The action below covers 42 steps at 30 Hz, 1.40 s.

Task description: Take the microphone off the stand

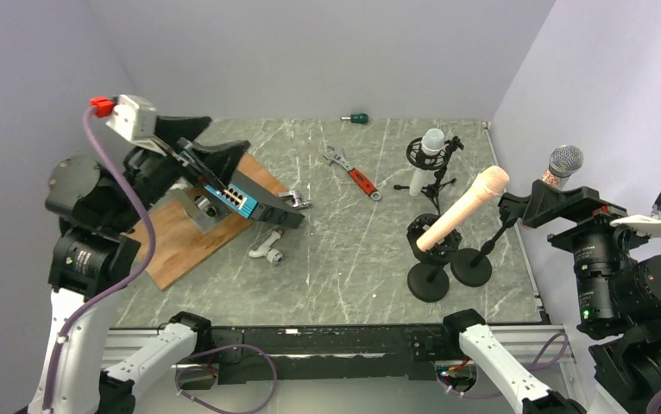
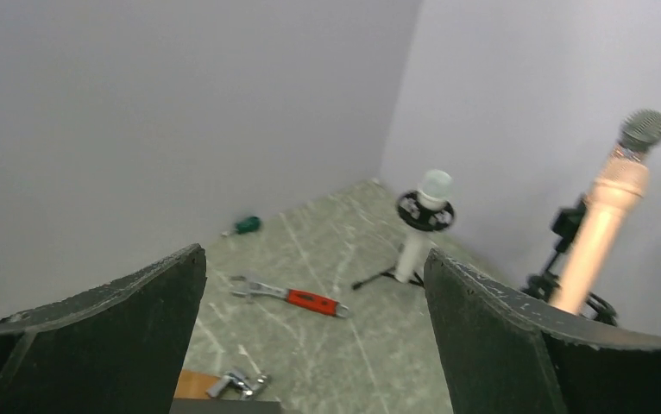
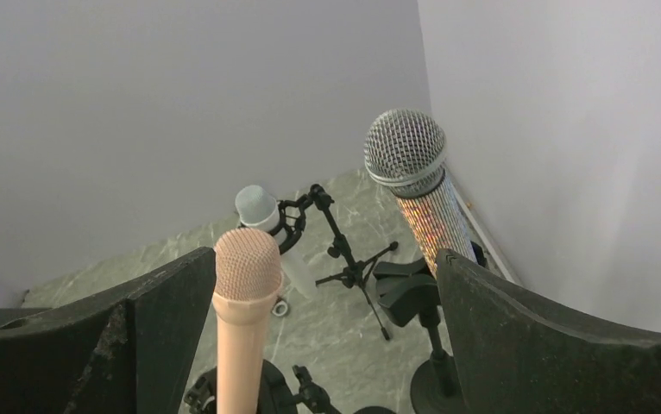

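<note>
Three microphones stand at the right of the table. A pink microphone (image 1: 463, 211) leans in a black stand with a round base (image 1: 428, 281). A sparkly microphone with a silver grille (image 1: 564, 163) sits in a clip stand (image 1: 471, 267). A white microphone (image 1: 431, 142) hangs in a shock mount on a tripod further back. My right gripper (image 1: 525, 200) is open and empty, raised just in front of the sparkly microphone. In the right wrist view (image 3: 324, 259) the pink microphone (image 3: 245, 285) is by the left finger and the sparkly one (image 3: 413, 172) by the right finger. My left gripper (image 1: 223, 164) is open and empty, high over the left side.
A wooden board (image 1: 198, 231) with a black device with blue ports (image 1: 241, 200) lies at the left. A red-handled wrench (image 1: 357, 178), a green screwdriver (image 1: 358, 117) and a metal fitting (image 1: 268, 251) lie on the marble top. Walls close in at the back and right.
</note>
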Motion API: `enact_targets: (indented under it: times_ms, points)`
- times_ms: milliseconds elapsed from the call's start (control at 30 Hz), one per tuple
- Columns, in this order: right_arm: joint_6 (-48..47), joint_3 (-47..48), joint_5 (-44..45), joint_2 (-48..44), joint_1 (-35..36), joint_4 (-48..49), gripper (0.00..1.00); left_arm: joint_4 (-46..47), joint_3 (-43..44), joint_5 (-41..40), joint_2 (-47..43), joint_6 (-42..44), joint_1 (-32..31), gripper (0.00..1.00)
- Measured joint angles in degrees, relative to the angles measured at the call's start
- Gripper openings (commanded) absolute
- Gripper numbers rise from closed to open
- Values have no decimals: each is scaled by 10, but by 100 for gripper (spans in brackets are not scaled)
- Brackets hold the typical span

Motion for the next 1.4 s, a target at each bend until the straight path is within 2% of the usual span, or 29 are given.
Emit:
enact_targets:
  times_ms: [267, 533, 667, 833, 1000, 1233, 1400]
  points:
    - [-3, -53, -33, -73, 0, -5, 100, 45, -66, 25, 31, -17, -113, 99]
    - [3, -77, -71, -96, 0, -6, 100, 82, -70, 12, 101, -11, -277, 99]
    - [7, -83, -85, -101, 0, -7, 100, 94, -50, -7, 157, -2, -354, 99]
    - [8, -84, -93, -123, 0, -3, 100, 93, 15, -32, 257, 16, -439, 99]
    - [7, -81, -102, -136, 0, -2, 100, 87, 98, -44, 356, 18, -478, 99]
    - [4, -81, -123, -137, 0, -3, 100, 63, 223, -29, 492, 15, -488, 99]
    - [2, -81, -130, -145, 0, -3, 100, 54, 246, -13, 542, 10, -489, 95]
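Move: The peach microphone, upright in its black holder, has its middle about 43 cm to the left gripper's right, 4 cm back and 13 cm below. The silver microphone stands some 13 cm right of the peach one, level with it in depth and 6 cm higher; the white microphone is roughly 17 cm farther out, 1 cm left of it and 25 cm lower. From the right gripper the peach microphone lies about 10 cm ahead, 7 cm left and 10 cm below. Sweep the left gripper nearly 40 cm to the right and sink it about 15 cm, drifting slightly back, up to the peach microphone's shaft. Swing the wrist some 45 degrees clockwise so the wide-open fingers point right, straddling the line to the shaft; don't close yet. Meanwhile draw the open right gripper back about 6 cm from the microphones, turning it slightly counter-clockwise. ##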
